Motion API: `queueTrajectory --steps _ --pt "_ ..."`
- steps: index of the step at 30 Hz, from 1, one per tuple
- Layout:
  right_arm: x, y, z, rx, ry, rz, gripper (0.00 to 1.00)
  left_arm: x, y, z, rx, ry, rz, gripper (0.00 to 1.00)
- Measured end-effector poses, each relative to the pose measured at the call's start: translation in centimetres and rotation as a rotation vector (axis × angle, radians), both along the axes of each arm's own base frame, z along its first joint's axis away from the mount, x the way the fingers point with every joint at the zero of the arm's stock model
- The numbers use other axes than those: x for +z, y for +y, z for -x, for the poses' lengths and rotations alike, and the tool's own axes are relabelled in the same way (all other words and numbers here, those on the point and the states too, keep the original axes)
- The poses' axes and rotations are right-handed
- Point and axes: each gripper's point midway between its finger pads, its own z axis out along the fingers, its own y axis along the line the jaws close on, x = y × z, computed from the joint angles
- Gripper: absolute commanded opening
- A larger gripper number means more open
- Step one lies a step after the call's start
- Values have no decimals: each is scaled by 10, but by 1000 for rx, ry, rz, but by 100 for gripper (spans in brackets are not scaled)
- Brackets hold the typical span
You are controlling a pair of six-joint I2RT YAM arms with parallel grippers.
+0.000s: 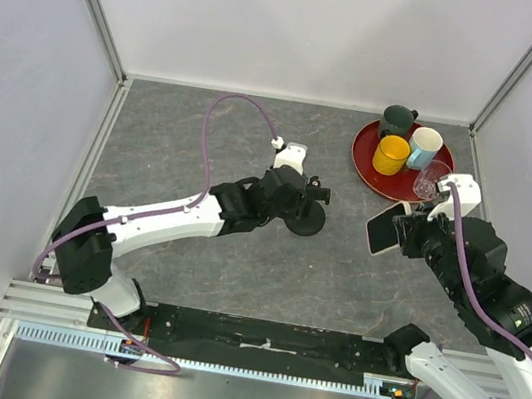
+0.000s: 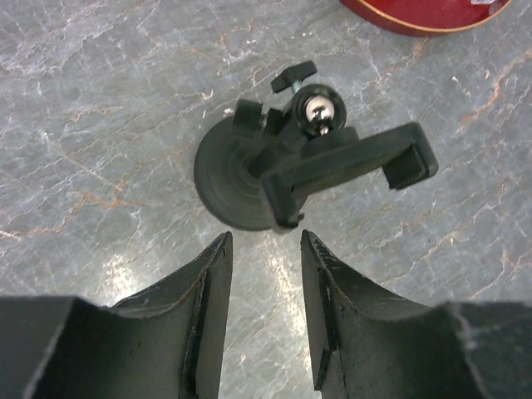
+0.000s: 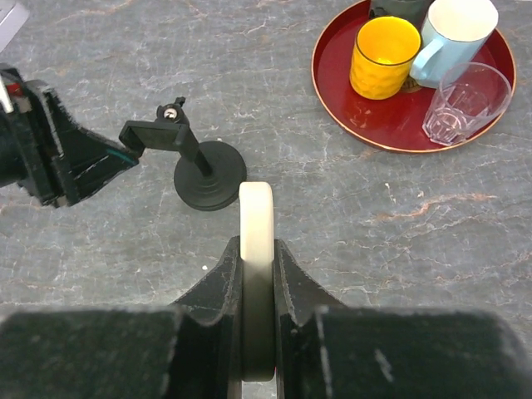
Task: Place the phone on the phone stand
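Observation:
The black phone stand (image 1: 306,218) stands on the grey table at centre, with its round base, post and cradle (image 2: 349,165) clear in the left wrist view and also in the right wrist view (image 3: 204,179). My left gripper (image 2: 266,241) is open and empty, just short of the stand's cradle. My right gripper (image 3: 258,249) is shut on the phone (image 3: 256,218), held on edge with its cream case edge up. In the top view the phone (image 1: 383,228) hangs above the table to the right of the stand, clear of it.
A red round tray (image 1: 365,160) at the back right holds a yellow cup (image 1: 391,155), a white-and-blue mug (image 1: 423,147), a dark green mug (image 1: 398,121) and a clear glass (image 1: 431,178). Walls close the table on three sides.

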Motion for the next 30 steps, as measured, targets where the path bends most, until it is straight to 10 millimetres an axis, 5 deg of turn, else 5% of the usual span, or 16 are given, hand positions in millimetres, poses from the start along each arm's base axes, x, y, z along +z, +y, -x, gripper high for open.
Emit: queueTrajectory --steps 8,17,23,30 --pt "-1 9 4 66 8 4 0 -1 -12 -13 21 -30 13 39" --pt "-5 32 6 198 27 2 0 -1 -13 -22 18 -65 -30 3" --pt "-29 63 2 358 117 47 0 3 -17 -19 -85 -103 -81 2" --pt "-62 108 10 631 215 47 0 7 3 16 -308 -110 -161 2"
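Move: The phone stand's holder lies just beyond the left hand's half-open fingers, about 3 cm ahead and 4 cm to the right, roughly level. From the right hand, which already grips the phone, the holder is some 11 cm ahead, 15 cm left and 15 cm lower. The red tray stands about 22 cm ahead of the left hand, 20 cm to its right and 15 cm below. Leftward and down, mostly in the second half, the right hand carries the phone towards the stand's holder, about 11 cm left and 6 cm lower, turning counter-clockwise some 35 degrees, grip kept. The left hand eases forward and right, closes its fingers to pinch the holder's left end, then draws back about 4 cm and a little left, turning clockwise. ##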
